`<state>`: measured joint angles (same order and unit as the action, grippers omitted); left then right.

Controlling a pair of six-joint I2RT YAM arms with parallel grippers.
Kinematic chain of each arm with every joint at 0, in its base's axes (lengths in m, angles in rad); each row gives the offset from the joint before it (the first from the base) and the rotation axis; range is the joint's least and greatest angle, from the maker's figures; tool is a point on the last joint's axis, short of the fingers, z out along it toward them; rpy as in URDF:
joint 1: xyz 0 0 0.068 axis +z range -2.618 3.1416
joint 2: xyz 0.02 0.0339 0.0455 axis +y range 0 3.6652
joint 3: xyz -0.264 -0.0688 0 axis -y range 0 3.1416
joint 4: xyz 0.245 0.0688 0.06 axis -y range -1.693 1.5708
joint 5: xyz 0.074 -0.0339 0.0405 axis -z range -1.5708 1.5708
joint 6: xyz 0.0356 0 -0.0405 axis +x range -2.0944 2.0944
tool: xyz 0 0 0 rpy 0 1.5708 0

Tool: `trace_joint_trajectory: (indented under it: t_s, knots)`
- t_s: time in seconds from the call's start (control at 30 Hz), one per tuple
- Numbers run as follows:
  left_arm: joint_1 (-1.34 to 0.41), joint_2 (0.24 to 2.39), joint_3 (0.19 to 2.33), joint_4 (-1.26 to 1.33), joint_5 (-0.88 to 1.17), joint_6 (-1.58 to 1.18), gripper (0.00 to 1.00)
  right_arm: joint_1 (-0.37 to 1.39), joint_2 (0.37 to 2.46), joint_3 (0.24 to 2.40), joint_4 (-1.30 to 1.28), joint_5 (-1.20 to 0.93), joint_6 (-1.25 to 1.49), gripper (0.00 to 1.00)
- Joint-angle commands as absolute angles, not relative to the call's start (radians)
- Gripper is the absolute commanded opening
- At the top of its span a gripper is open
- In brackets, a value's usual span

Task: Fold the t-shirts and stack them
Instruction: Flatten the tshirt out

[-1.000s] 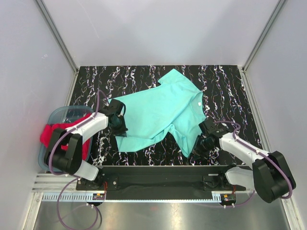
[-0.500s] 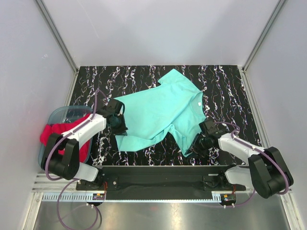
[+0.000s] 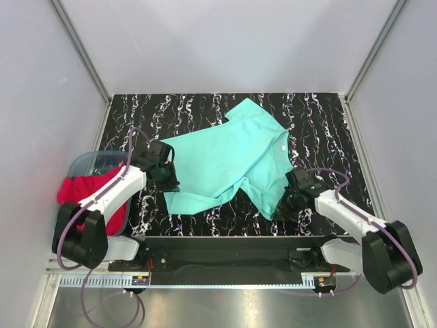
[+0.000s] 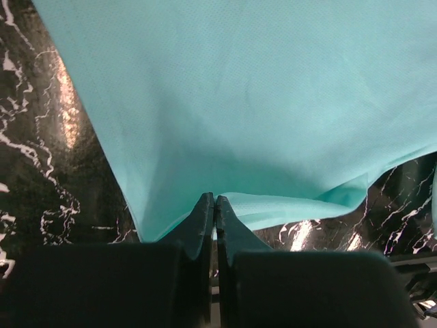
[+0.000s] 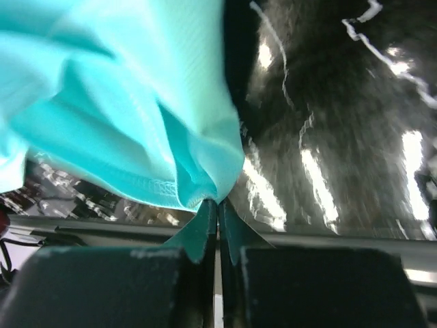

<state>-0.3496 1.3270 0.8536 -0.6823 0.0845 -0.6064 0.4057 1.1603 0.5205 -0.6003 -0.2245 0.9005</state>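
Note:
The mint-teal t-shirt lies spread and rumpled on the black marbled table. My left gripper is shut on the shirt's left edge; in the left wrist view the cloth runs out from the closed tips of the gripper. My right gripper is shut on the shirt's near right corner. In the right wrist view the hemmed cloth bunches at the pinched tips of the gripper. The red t-shirt hangs over the tub's edge at the left.
A translucent blue-grey tub sits at the table's left edge, beside the left arm. A black rail carrying both arm bases runs along the near edge. Grey walls close in the table on three sides.
My right gripper has closed on the teal shirt's near right corner. My left gripper, still shut on the left edge, has risen slightly.

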Motion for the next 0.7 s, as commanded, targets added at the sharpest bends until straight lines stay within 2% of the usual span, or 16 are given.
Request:
trace_joint_trajectory:
  t_s: [0.0, 0.17, 0.3, 0.5, 0.67]
  knots:
    - [-0.353, 1.241, 0.923, -0.738, 0.045, -0.597, 0.0, 0.402, 1.063, 0.677, -0.794, -0.114, 0.859, 0.0]
    - [-0.351, 1.18, 1.103, -0.801, -0.067, -0.554, 0.0, 0.359, 1.072, 0.938, -0.962, 0.081, 0.75, 0.0]
    - [-0.348, 1.201, 1.29, -0.863, -0.146, -0.497, 0.0, 0.249, 1.13, 1.173, -1.058, 0.164, 0.58, 0.0]
    - [-0.322, 1.204, 1.549, -0.94, -0.279, -0.46, 0.0, 0.121, 1.147, 1.406, -1.143, 0.282, 0.43, 0.0]
    - [-0.305, 1.157, 1.653, -0.93, -0.321, -0.436, 0.0, 0.078, 1.109, 1.55, -1.132, 0.333, 0.4, 0.0]
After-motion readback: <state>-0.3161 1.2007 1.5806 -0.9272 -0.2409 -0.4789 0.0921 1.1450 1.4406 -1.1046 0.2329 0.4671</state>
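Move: Both hands already hold the near edge of the turquoise t-shirt. The left is about 6 cm above the table, with the t-shirt's spread middle some 8 cm ahead, 15 cm right and 6 cm below; the red t-shirt in the bin is about 23 cm left and 4 cm back. The right hand is low, with that middle about 16 cm ahead and 13 cm left, the collar label some 20 cm ahead and 2 cm right, and the far sleeve about 30 cm ahead and 9 cm left. Both hands keep their pinch on the near edge of the turquoise t-shirt and lift it fast, each rising a good 25 cm; the left also goes about 7 cm forward, then eases some 5 cm left, its fingers swinging forward by some 40 degrees. The right moves up and about 12 cm forward, then draws some 14 cm to the right away from the left hand to stretch the edge, its closed fingers tilting forward and to the right. ##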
